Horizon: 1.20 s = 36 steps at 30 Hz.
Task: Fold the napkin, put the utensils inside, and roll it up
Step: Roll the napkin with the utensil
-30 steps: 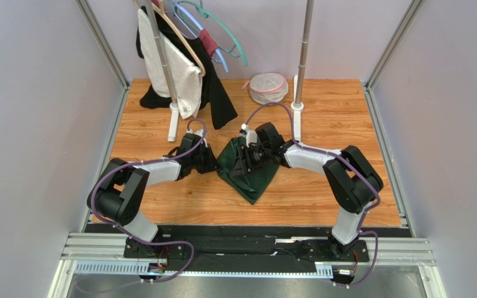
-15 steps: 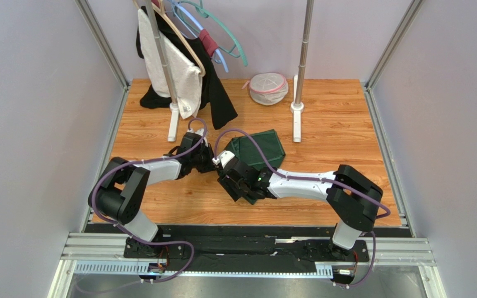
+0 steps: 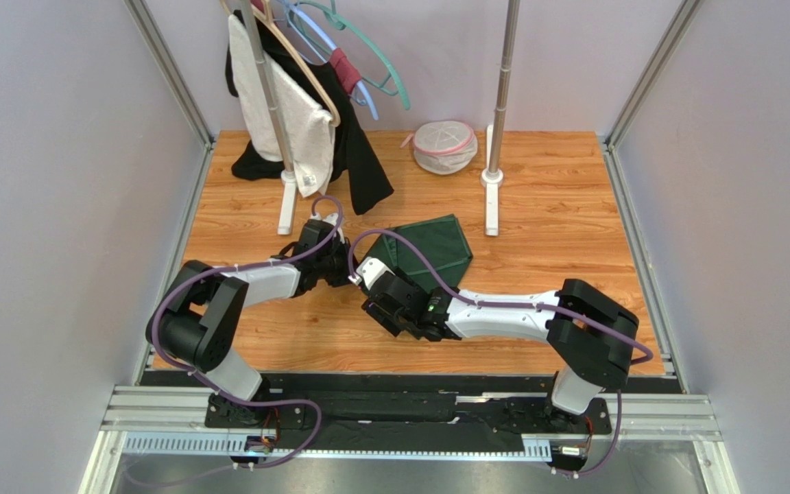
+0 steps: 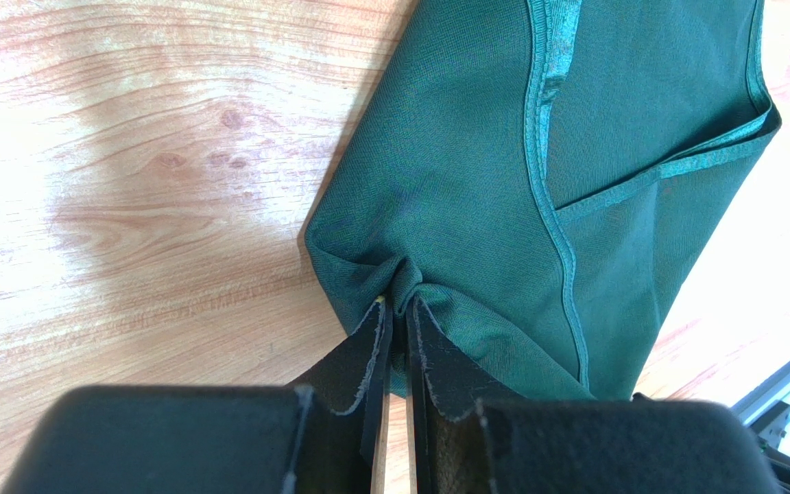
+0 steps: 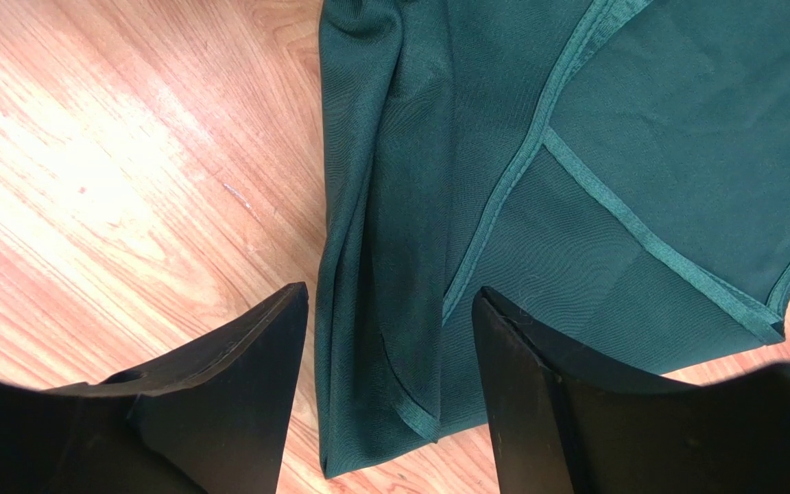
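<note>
The green napkin (image 3: pixel 435 245) lies folded on the wooden table, its near end hidden under my right arm in the top view. My left gripper (image 3: pixel 346 270) is at the napkin's left edge. In the left wrist view, that left gripper (image 4: pixel 397 301) is shut on a puckered bit of the napkin's (image 4: pixel 492 175) edge. My right gripper (image 3: pixel 401 309) hovers over the near-left end. In the right wrist view, the right gripper (image 5: pixel 391 296) is open, and the napkin's (image 5: pixel 595 154) folded hemmed edge lies between its fingers, apart from both. The utensils are out of view.
A clothes rack (image 3: pixel 296 103) with hangers and hanging garments stands at the back left, and its white foot (image 3: pixel 287 201) reaches toward the left arm. A second pole stand (image 3: pixel 492 175) rises just behind the napkin. A white mesh pouch (image 3: pixel 443 144) sits at the back.
My right gripper has swung from the napkin's far side down to its near-left end, and its jaws have widened. The napkin's far part now lies uncovered. The left gripper has stayed put.
</note>
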Tool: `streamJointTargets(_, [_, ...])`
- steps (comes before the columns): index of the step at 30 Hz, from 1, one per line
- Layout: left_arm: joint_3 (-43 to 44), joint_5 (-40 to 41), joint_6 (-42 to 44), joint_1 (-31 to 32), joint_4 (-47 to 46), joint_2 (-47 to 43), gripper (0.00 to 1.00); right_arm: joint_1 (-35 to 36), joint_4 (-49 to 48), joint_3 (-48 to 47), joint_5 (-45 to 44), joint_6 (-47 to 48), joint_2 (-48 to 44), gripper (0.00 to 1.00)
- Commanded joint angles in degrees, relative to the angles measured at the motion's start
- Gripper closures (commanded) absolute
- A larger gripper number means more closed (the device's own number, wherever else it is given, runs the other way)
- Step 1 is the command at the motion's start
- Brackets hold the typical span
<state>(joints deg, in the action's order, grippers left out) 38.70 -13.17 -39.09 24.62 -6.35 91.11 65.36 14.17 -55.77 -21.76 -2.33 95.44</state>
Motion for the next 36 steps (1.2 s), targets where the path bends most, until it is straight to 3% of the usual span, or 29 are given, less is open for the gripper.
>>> streamJointTargets(1, [-0.3,1.0,1.8,-0.1,4.7,1.8,0.86,0.0,-2.1,-0.7,0.5,1.5,0.8,0.36])
streamJointTargets(17, [0.4,0.8,1.9,-0.1,5.3,2.1,0.85,0.3,-1.1,0.5,3.2,-0.5,3.4,0.47])
streamJointTargets(23, [0.4,0.4,1.8,-0.1,5.1,2.2,0.85,0.1,-0.1,0.7,1.0,-1.7,5.5,0.67])
streamJointTargets(27, [0.5,0.4,1.6,-0.1,5.1,1.7,0.85,-0.3,0.2,1.0,3.2,-2.7,6.3,1.00])
streamJointTargets(28, [0.5,0.4,1.7,-0.1,5.1,1.4,0.84,-0.5,0.1,1.2,4.3,-3.0,6.2,1.00])
streamJointTargets(31, [0.4,1.1,2.4,-0.1,5.7,-0.8,0.71,-2.1,-0.5,1.7,11.3,-4.2,4.8,1.00])
streamJointTargets(32, [0.2,1.3,2.9,-0.2,5.9,-2.8,0.62,-3.3,-0.7,2.0,15.7,-4.4,4.1,1.00])
streamJointTargets(36, [-0.3,4.1,4.0,-0.2,8.7,-9.0,0.40,-6.8,-2.3,2.9,27.4,-6.0,2.2,1.00])
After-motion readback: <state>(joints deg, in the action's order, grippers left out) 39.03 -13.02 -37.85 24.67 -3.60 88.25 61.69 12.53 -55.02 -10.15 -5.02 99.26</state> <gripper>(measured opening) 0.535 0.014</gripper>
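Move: The right hand is open astride the near stretch of the napkin's rolled edge, which lies some 3 cm below and 1 cm back, level left-right. From the right hand, the roll's near tip is about 4 cm back and 4 right; its far-left end about 9 forward and 6 left; the flat napkin's middle about 9 forward and 7 right. The left hand already pinches that far-left end; the near stretch lies about 10 cm back and 6 right of the left hand. The right hand sinks about 3.5 cm with a slight drift back, straight onto the near stretch of the rolled edge, and shuts its open fingers fully around the folds to pinch them, then starts tipping some 10 degrees while keeping hold. The left hand keeps its pinch on the roll's far-left end until the right has closed, then opens its fingers to about half, lets go and starts to rise, about 1 cm. ##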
